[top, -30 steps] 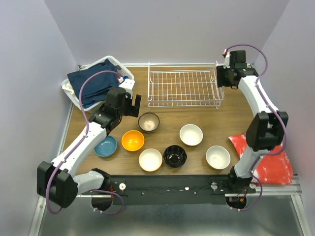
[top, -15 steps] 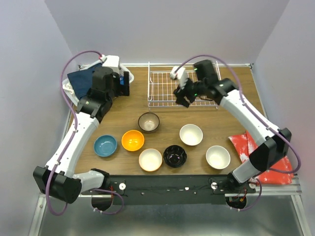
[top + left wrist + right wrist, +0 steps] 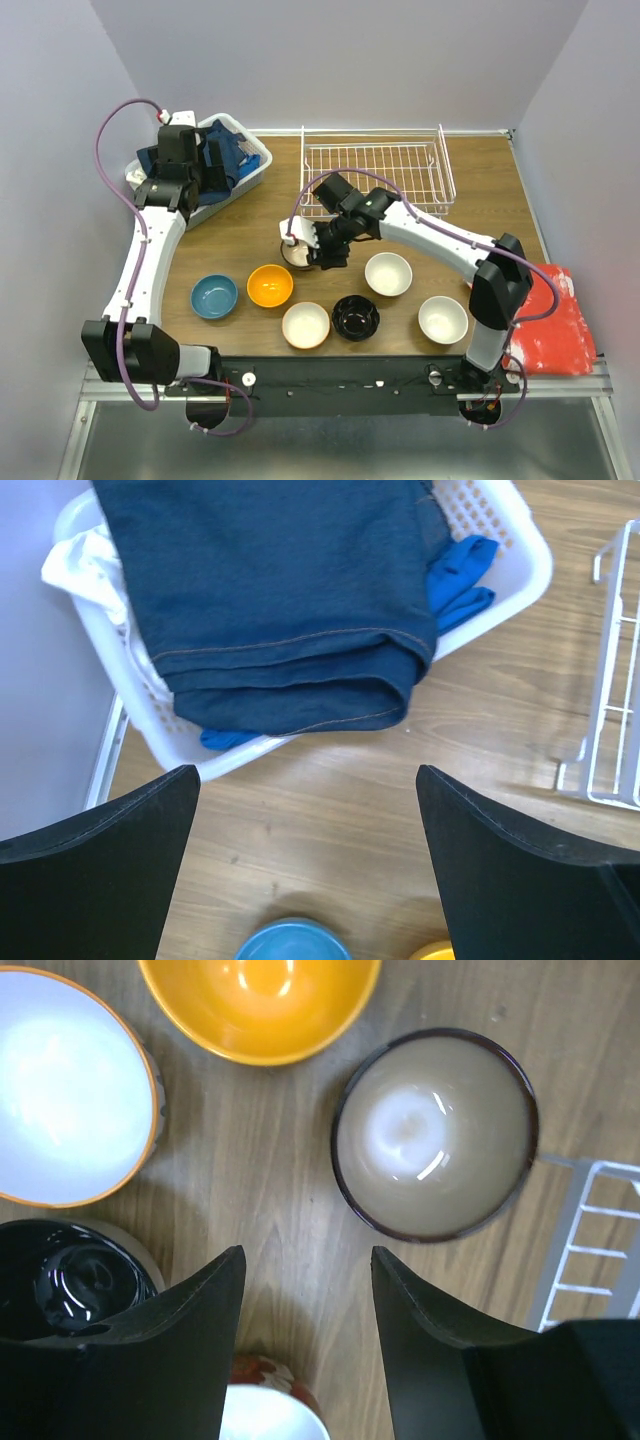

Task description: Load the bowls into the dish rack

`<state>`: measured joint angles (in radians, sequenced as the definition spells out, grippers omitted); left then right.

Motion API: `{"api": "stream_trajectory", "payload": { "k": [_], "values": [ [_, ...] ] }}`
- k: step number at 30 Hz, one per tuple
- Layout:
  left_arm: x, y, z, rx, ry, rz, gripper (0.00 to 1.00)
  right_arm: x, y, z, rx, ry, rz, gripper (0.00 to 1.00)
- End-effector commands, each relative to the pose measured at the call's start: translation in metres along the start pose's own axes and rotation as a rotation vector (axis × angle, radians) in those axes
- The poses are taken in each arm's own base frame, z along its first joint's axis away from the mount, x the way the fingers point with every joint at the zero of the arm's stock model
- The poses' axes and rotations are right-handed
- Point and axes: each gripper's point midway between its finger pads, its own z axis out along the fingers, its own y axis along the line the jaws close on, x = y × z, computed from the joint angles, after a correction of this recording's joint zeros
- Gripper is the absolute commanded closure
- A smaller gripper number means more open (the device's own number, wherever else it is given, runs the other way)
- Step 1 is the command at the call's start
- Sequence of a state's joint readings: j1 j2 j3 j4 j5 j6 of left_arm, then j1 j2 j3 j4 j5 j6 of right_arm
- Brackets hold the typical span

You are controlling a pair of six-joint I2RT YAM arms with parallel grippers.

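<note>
Seven bowls sit on the wooden table: blue [image 3: 215, 296], orange [image 3: 270, 286], cream [image 3: 306, 325], black [image 3: 355, 318], two white [image 3: 388, 273] [image 3: 443, 319], and a brown-rimmed bowl [image 3: 298, 252] with a beige inside [image 3: 435, 1132]. The white wire dish rack [image 3: 375, 180] stands empty at the back. My right gripper [image 3: 308, 1260] is open above the table beside the brown-rimmed bowl, with only bare wood between its fingers. My left gripper [image 3: 307, 775] is wide open and holds nothing, high at the back left by the plastic basket [image 3: 500, 590].
The white plastic basket [image 3: 255, 165] with dark blue cloth [image 3: 280, 590] fills the back left corner. A red cloth [image 3: 545, 320] lies at the right edge. Grey walls close in the table's left, back and right sides. The rack's corner [image 3: 595, 1250] is behind my right gripper.
My right arm swung from the back right corner, across the rack, down to the brown-rimmed bowl, its jaws narrowing slightly. My left arm rose and drew back from that bowl to the plastic basket.
</note>
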<state>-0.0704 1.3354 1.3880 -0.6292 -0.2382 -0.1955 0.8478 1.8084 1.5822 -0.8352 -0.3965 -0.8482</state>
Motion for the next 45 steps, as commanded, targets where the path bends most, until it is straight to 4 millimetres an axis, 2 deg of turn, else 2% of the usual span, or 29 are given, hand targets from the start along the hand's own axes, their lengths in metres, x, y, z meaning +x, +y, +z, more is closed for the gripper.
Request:
{"api": "stream_trajectory", "payload": {
  "k": [1,8,12,13,16,19,20,24,28,32,35,39,40,42,43,45],
  "values": [
    [-0.002,0.014,-0.018,0.002,-0.056,-0.023,0.01,0.005,0.003,0.028,-0.035,0.033,-0.051,0.39],
    [0.007,0.026,-0.028,-0.02,-0.059,-0.044,0.01,0.008,-0.005,0.059,-0.013,0.065,-0.044,0.4],
    [0.013,0.023,-0.029,-0.001,-0.048,-0.053,0.01,0.008,-0.013,0.071,0.011,0.065,-0.018,0.41],
    [0.014,0.03,-0.029,-0.015,-0.043,-0.072,0.01,0.01,-0.014,0.074,0.01,0.073,-0.012,0.41],
    [0.017,0.03,-0.03,-0.004,-0.036,-0.077,0.01,0.016,-0.014,0.082,0.006,0.087,-0.005,0.46],
    [0.021,0.03,-0.029,-0.002,-0.028,-0.076,0.01,0.018,-0.015,0.083,0.011,0.095,0.002,0.58],
    [0.022,0.03,-0.029,-0.002,-0.028,-0.075,0.01,0.018,-0.015,0.082,0.013,0.094,0.0,0.65],
    [0.024,0.029,-0.028,0.002,-0.025,-0.073,0.01,0.01,-0.009,0.071,0.009,0.081,-0.01,0.84],
    [0.021,0.029,-0.029,0.009,-0.034,-0.06,0.01,-0.02,0.007,0.037,-0.013,0.0,-0.04,0.92],
    [0.016,0.027,-0.028,0.021,-0.047,-0.038,0.01,-0.031,0.026,0.01,-0.072,-0.028,-0.031,0.96],
    [0.011,0.016,-0.027,0.086,-0.052,-0.022,0.02,-0.041,0.026,-0.012,-0.048,-0.037,-0.033,0.99],
    [0.0,-0.018,-0.028,0.264,-0.071,0.009,0.05,-0.052,0.004,-0.046,0.042,-0.065,-0.02,0.99],
    [-0.004,-0.028,-0.026,0.308,-0.079,0.014,0.05,-0.058,-0.013,-0.063,0.093,-0.096,0.029,0.99],
    [-0.018,-0.036,-0.027,0.342,-0.107,0.01,0.06,-0.068,-0.031,-0.084,0.115,-0.189,0.132,0.99],
    [-0.018,-0.058,-0.027,0.403,-0.102,0.033,0.06,-0.065,-0.057,-0.106,0.161,-0.251,0.266,0.99],
    [-0.029,-0.076,-0.03,0.46,-0.123,0.05,0.06,-0.072,-0.08,-0.128,0.164,-0.374,0.364,0.99]
  ]
}}
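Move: The grey bowl lies about 6 cm ahead of the right hand, 5 cm to its left and some 10 cm below. About level with the bowl in height, the yellow bowl is 12 cm left and 2 cm back, the white bowl 14 cm right and 1 cm ahead, and the black bowl 9 cm back and 6 cm right. The dish rack's middle is roughly 22 cm ahead and 10 cm right. From the left hand, the grey bowl is some 7 cm back, 21 cm right and 23 cm below. The right hand sinks about 8 cm, easing a little left to the grey bowl's near right rim, shuts its fingers so that they pinch the rim wall, then lifts the bowl some 15 cm, first drawing back slightly and then swinging forward again. Meanwhile the empty, open left hand, up by the laundry basket, backs off a few centimetres and drifts left, then starts swinging right and forward with a slight clockwise turn. ##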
